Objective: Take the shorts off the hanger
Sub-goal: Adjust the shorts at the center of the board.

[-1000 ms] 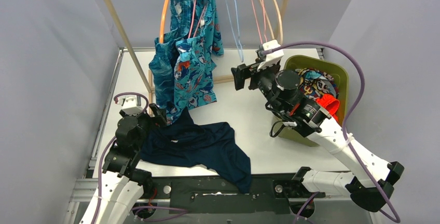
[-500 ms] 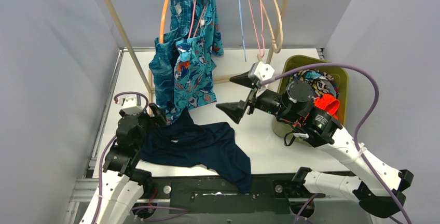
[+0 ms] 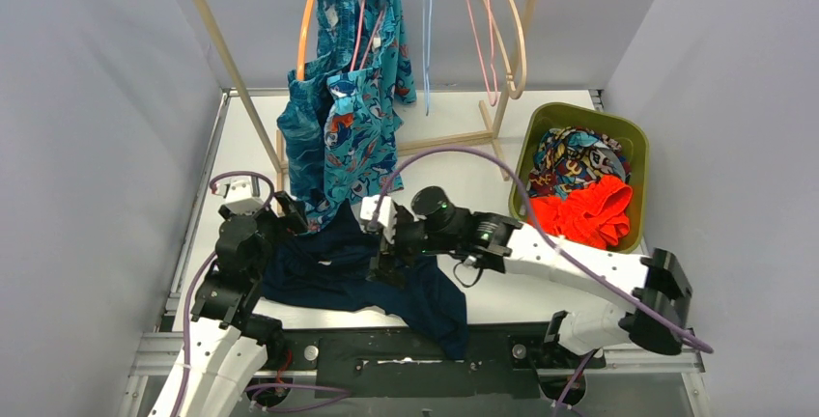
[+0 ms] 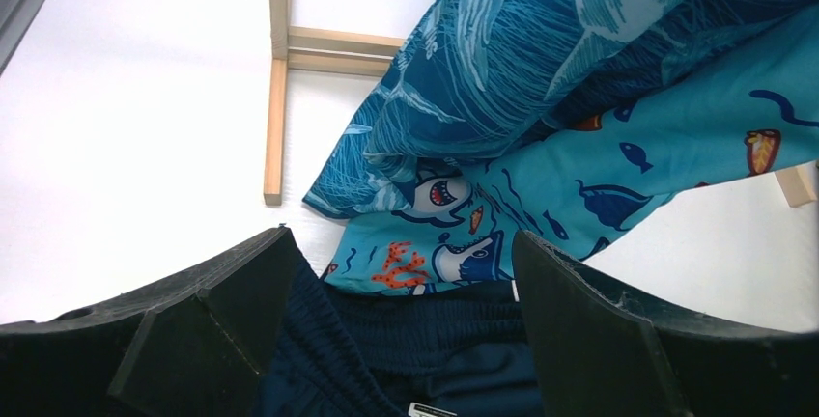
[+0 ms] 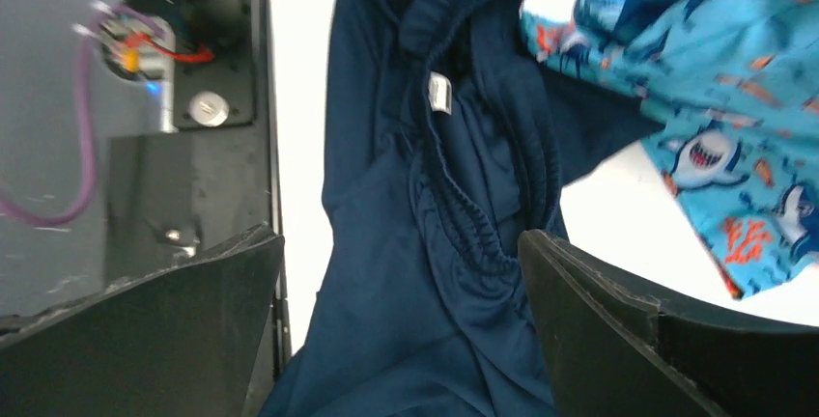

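Navy shorts (image 3: 386, 282) lie crumpled on the table by the front edge. My left gripper (image 3: 290, 214) stands open at their waistband (image 4: 425, 359), holding nothing (image 4: 401, 243). My right gripper (image 3: 381, 255) hovers open well above the same shorts (image 5: 386, 195), its jaws wide. Teal leaf-print shorts (image 3: 304, 137) and turquoise cartoon-print shorts (image 3: 362, 137) hang on an orange hanger (image 3: 307, 21) and a pink hanger (image 3: 362, 21) on the wooden rack. Their hems show in the left wrist view, leaf-print (image 4: 541, 60) over cartoon-print (image 4: 676, 137).
A green bin (image 3: 633, 137) at the right holds multicolour shorts (image 3: 570, 161) and orange-red shorts (image 3: 584, 214). Empty blue (image 3: 428, 12), pink (image 3: 478, 21) and wooden (image 3: 517, 31) hangers hang on the rail. The rack's wooden foot (image 4: 277, 98) lies ahead of the left gripper.
My right arm has swung from beside the bin and rack down and left to the navy shorts, jaws opening slightly wider. The blue hanger has swung. The left arm has not moved.
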Robot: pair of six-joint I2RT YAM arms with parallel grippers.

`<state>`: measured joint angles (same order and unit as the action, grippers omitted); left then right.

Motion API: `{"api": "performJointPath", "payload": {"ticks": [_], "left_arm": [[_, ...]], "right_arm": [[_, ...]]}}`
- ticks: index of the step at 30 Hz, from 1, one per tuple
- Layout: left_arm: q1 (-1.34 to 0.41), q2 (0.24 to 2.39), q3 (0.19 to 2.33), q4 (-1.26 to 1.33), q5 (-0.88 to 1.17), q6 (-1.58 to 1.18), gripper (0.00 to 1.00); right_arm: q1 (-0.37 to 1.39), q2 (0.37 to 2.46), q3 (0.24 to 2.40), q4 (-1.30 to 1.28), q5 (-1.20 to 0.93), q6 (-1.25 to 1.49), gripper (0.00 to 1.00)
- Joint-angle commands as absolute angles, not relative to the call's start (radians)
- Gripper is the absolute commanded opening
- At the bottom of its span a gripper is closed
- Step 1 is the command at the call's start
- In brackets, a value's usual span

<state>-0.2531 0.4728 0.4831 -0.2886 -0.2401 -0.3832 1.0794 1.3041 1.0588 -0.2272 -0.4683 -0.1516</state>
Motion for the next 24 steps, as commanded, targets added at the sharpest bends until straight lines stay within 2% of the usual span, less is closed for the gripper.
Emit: {"api": "performJointPath", "payload": {"ticks": [1, 4, 13, 17, 20, 24], "left_arm": [[-0.243, 0.478, 0.506, -0.264, -0.292, -0.384, 0.83], [-0.237, 0.479, 0.509, -0.271, -0.304, -0.387, 0.83], [-0.235, 0.451, 0.504, -0.276, -0.322, -0.393, 0.83], [-0.234, 0.45, 0.503, -0.275, -0.322, -0.394, 0.83], [-0.235, 0.452, 0.502, -0.27, -0.314, -0.393, 0.83], [-0.234, 0.448, 0.502, -0.272, -0.316, -0.393, 0.83]], "right_arm": [[1.114, 1.431, 1.083, -0.153, -0.265, -0.169, 0.99], [1.115, 1.532, 1.083, -0.087, -0.147, -0.147, 0.99], [1.1, 1.769, 1.199, -0.156, -0.061, -0.132, 0.98], [1.078, 1.801, 1.202, -0.166, -0.034, -0.069, 0.99], [1.073, 1.791, 1.173, -0.141, -0.08, -0.068, 0.89], [1.074, 1.786, 1.162, -0.125, -0.146, -0.062, 0.5]]}}
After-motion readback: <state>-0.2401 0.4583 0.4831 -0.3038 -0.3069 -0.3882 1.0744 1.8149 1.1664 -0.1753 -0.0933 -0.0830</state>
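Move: The right hand, open and pointing left and slightly down, goes for the navy shorts' waistband on the table, about 9 cm ahead, 3 cm left and 17 cm below. The hem of the hanging shark-print shorts is roughly 18 cm ahead, level sideways; the whale-print shorts' hem is some 14 cm ahead, 10 cm left. From the left hand the waistband spot lies about 5 cm back, 9 cm right and 14 cm below. The right hand swoops down about 17 cm and forward 8 to the navy waistband, fingers partly closing. ##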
